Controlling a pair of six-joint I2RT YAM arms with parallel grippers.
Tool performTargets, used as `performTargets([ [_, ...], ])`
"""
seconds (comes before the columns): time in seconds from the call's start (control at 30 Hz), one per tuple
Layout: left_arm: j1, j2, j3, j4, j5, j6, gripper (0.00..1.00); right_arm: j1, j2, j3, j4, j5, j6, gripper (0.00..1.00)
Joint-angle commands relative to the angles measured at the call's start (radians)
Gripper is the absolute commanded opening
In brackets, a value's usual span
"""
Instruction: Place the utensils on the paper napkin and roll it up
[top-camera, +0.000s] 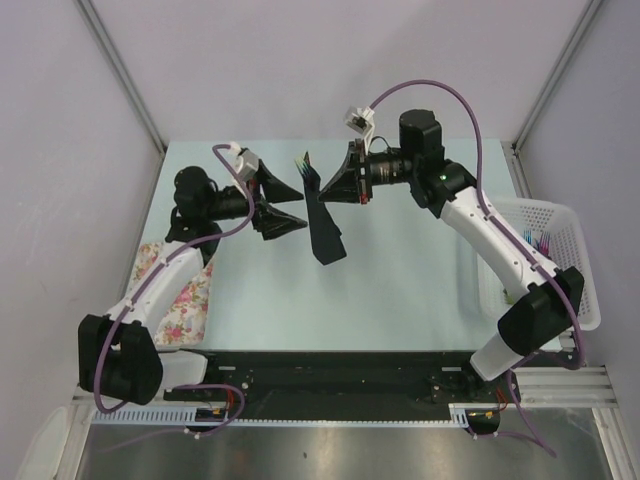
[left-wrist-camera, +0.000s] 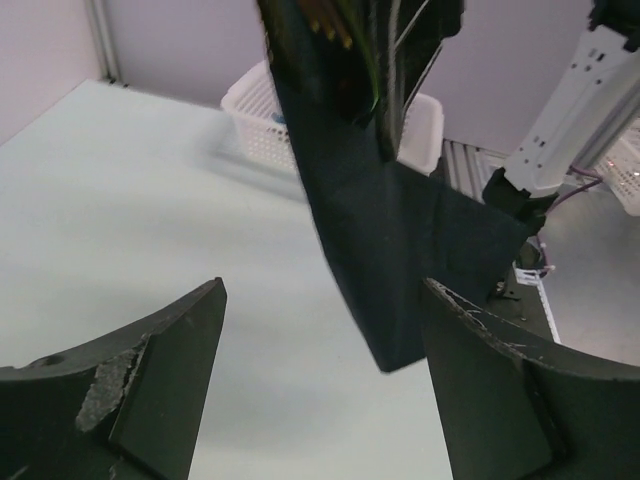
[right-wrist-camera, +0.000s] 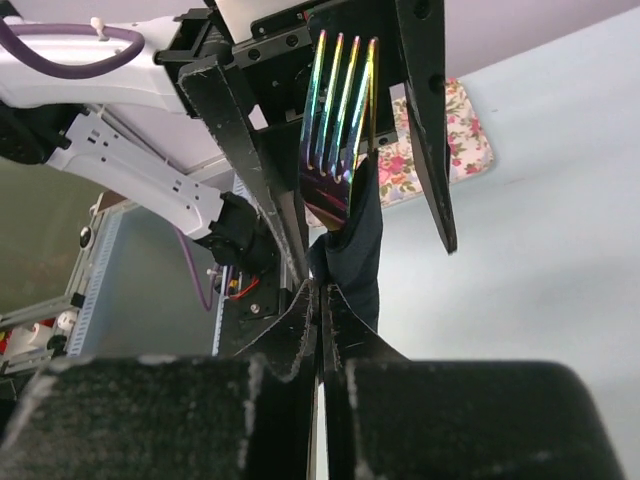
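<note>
The black paper napkin (top-camera: 325, 228) hangs in the air above the table, wrapped round the utensils. A fork (right-wrist-camera: 340, 120) with golden, iridescent tines sticks out of its top; the tips show in the top view (top-camera: 303, 160). My right gripper (right-wrist-camera: 322, 300) is shut on the napkin (right-wrist-camera: 362, 250) and holds it up from the right (top-camera: 322, 186). My left gripper (top-camera: 296, 205) is open just left of the bundle, its fingers apart on either side of the hanging napkin (left-wrist-camera: 385, 230) without touching it. Any other utensils are hidden inside the napkin.
A white plastic basket (top-camera: 560, 215) stands at the table's right edge with coloured bundles (top-camera: 540, 240) in it. A floral pink-and-cream cloth (top-camera: 185, 290) lies at the left edge, partly under the left arm. The pale table (top-camera: 400, 280) lies below the bundle.
</note>
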Motion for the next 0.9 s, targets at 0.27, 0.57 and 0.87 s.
performTargets([
  [0.27,-0.084,-0.074,-0.012,0.227,0.007,-0.243,0.73,0.083,-0.118,-0.012,-0.012,0.055,-0.08,0.0],
  [0.57,-0.106,-0.06,-0.042,0.382,-0.014,-0.381,0.68,0.103,-0.128,0.0,0.0,0.084,-0.071,0.0],
  [0.87,-0.112,-0.013,-0.055,0.545,-0.031,-0.517,0.59,0.106,-0.135,0.006,0.029,0.084,-0.05,0.0],
])
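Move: The right hand already grips the dark napkin roll near its top; the roll's middle hangs some 5 cm below that hand and 1 cm back from it. For the open left hand, facing it, the roll's middle is about 6 cm to the right, 1 cm back and 1 cm higher. The right fingertips are roughly 6 cm right of the left hand, level fore and aft and 6 cm above it. The fork tines stand about 13 cm above, 3 cm ahead and 2 cm right of the left hand. Back, up and to the right, about 5 cm back and as much up, the left hand eases in on the hanging napkin roll just below the right fingers, its tips tilting slightly up and its wide-open jaws narrowing partway to either side of the roll. Meanwhile the right hand, still pinching the roll shut, draws back some 4 cm, drifting a little left and up, and then holds it there. ##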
